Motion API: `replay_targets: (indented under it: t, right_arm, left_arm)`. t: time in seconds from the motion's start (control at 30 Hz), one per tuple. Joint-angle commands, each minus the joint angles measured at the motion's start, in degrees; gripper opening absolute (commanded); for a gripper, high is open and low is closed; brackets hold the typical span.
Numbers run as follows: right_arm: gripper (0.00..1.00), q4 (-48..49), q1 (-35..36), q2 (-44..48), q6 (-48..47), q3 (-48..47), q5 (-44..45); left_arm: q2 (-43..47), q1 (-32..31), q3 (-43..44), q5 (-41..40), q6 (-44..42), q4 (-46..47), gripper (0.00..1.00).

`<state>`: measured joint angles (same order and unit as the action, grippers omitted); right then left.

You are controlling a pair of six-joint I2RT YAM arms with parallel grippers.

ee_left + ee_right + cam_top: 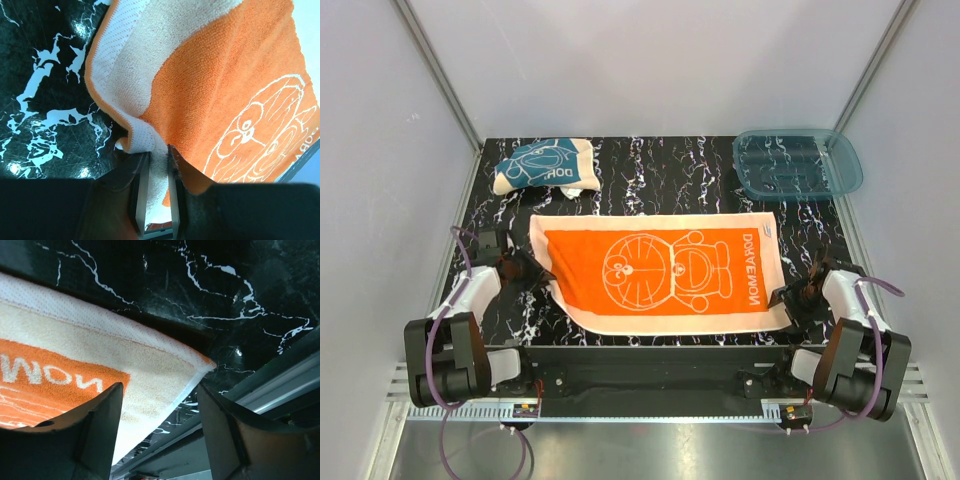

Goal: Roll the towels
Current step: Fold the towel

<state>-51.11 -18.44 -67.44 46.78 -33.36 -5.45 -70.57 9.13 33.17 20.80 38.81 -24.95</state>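
The orange towel (670,275) lies spread flat, print side up, across the near half of the black marble table (650,170). My left gripper (542,277) is shut on the towel's near-left edge. In the left wrist view the cream fold (159,165) is pinched between the jaws of that gripper (157,156) and lifts a little off the table. My right gripper (782,298) stands open at the near-right corner. That cream corner (195,365) sits between the spread jaws of the right gripper (160,390), touching neither. The dark teal towel (542,167) lies crumpled at the back left.
A translucent blue plastic tray (797,163) sits at the back right corner. The table's front edge and a metal rail (270,385) run just beyond the right gripper. White walls close in on both sides and behind.
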Motion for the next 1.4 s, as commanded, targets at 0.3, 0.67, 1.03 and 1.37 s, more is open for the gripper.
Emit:
replay_targets:
  t: [0.3,0.67,1.03,1.37]
  right_arm:
    - [0.33,4.09,1.03,-3.84,-0.29,-1.97,3.43]
    - [0.00,4.80,1.30,-1.38,-2.93,-1.96,-1.40]
    - [0.00,-3.20,1.30,12.06,-2.92,-9.34,-2.98]
    - [0.00,-10.75,1.30,18.57,-6.44,-13.13,-7.02]
  left_arm:
    - [0.34,1.60,-0.38,2.32,-0.75,2.80,0.23]
    - [1.22,1.86,0.31,1.09,-1.36,1.31,0.18]
    - [6.40,1.95,5.23,-0.23,-3.65,-9.83,0.05]
    - [16.41,2.21,8.14,-0.85,-3.65,-19.87,0.00]
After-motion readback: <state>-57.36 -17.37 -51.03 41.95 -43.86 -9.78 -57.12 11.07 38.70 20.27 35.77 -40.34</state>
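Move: The right hand hangs open over the towel's near right corner, whose tip lies about 1 cm below, 3 cm back and 1 cm to its right; the far right corner is some 23 cm ahead and 2 cm left, the blue basket about 36 cm ahead and 3 cm right. The left hand already holds the near left corner slightly raised; the far left corner lies about 16 cm ahead of it, 4 cm left and 3 cm lower. Down about 1 cm onto the towel's near right corner goes the right hand, its fingers closing from wide open to shut and pinching the cloth; then it lifts roughly 10 cm, easing forward, fingertips tilting outward some 20 degrees. The left hand waits with the near left corner, tightens its grip, then raises that corner 5–6 cm while drawing slightly back. ##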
